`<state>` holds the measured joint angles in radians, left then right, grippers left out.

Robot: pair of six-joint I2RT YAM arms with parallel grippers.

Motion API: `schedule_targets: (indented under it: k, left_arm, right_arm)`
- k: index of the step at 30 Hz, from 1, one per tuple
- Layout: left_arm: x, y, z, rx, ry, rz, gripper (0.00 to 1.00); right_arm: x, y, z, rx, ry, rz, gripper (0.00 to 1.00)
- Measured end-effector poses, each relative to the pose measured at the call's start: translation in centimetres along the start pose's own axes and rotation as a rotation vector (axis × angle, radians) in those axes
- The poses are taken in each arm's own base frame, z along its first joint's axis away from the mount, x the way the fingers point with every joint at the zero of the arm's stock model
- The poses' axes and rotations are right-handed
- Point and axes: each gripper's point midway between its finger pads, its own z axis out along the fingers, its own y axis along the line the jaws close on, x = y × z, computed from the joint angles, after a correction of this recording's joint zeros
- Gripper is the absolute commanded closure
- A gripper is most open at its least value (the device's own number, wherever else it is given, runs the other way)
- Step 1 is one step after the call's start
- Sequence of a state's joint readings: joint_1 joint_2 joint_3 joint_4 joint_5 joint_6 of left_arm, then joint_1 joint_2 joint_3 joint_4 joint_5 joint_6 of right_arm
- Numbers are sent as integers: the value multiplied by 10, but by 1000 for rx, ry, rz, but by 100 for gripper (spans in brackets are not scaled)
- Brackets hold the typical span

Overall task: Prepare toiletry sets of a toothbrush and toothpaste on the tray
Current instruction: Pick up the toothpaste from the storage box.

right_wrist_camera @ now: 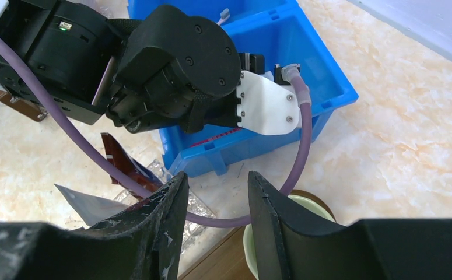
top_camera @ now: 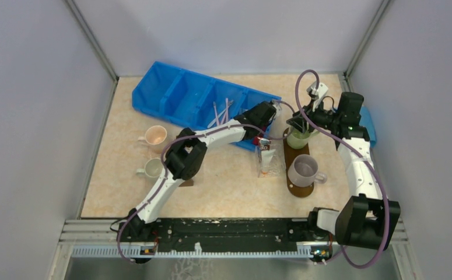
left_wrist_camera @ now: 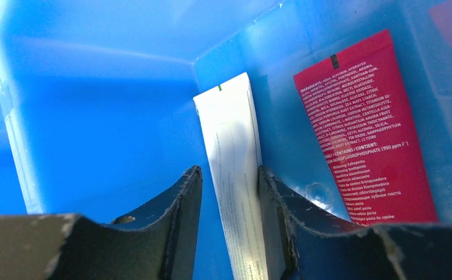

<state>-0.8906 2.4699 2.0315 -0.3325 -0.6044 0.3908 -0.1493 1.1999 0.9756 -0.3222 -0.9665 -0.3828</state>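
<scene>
My left gripper [left_wrist_camera: 230,172] is down in the right-end compartment of the blue bin [top_camera: 171,93]. Its jaws stand either side of a white toothpaste tube [left_wrist_camera: 232,151]; the right finger touches the tube and a gap shows at the left finger. A red toothpaste tube [left_wrist_camera: 366,134] leans on the bin wall beside it. Thin pale toothbrushes [top_camera: 220,111] lie in the neighbouring compartment. The dark brown tray [top_camera: 293,153] lies right of centre. My right gripper [right_wrist_camera: 217,175] hangs open and empty over the tray's far end.
A green mug [top_camera: 298,139] and a pale lilac mug [top_camera: 303,169] stand on the tray. Another tube in clear wrap [top_camera: 265,158] lies on the table left of the tray. Two mugs [top_camera: 155,136] [top_camera: 152,169] and a small brown block [top_camera: 186,182] sit at the left.
</scene>
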Motion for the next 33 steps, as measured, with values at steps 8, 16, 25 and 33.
schedule_targets:
  k: [8, 16, 25, 33]
  left_arm:
    - [-3, 1, -1, -10, -23, -8, 66]
    - [-3, 5, -4, -18, -32, -8, 66]
    - [-2, 6, -4, -3, -31, -2, 75]
    - [-1, 1, -2, 46, -33, -17, 100]
  right_arm:
    - [0, 0, 0, -3, -1, 0, 58]
    - [0, -1, -1, 1, -1, 2, 58]
    - [0, -1, -1, 1, 0, 2, 58]
    - [1, 0, -1, 0, 0, 4, 58]
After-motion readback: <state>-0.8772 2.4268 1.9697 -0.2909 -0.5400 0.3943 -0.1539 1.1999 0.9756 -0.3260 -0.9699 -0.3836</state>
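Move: The white toothpaste lies already between the left hand's parted fingertips, its middle about 2 cm back and 1 cm to the left, some 1 cm below. The red toothpaste in the same compartment is about 6 cm right and 3 cm back, 2 cm below; the toothbrushes are some 11 cm left and 1 cm ahead, 2 cm below; the clear tray is 16 cm back and 7 cm right, 5 cm below. From the right hand the white toothpaste is about 14 cm left, 1 cm ahead and 18 cm below. The left hand stays nearly in place over the white toothpaste at the foot of the divider, closing its fingers from about half open to nearly shut, so that the tips come together on the tube's flat upper part and pinch it. Along the way the hand rises about 1 cm, with closing paused midway, then sinks most of that way back while the fingers finish closing, the wrist barely turning and still slanting forward and down. ##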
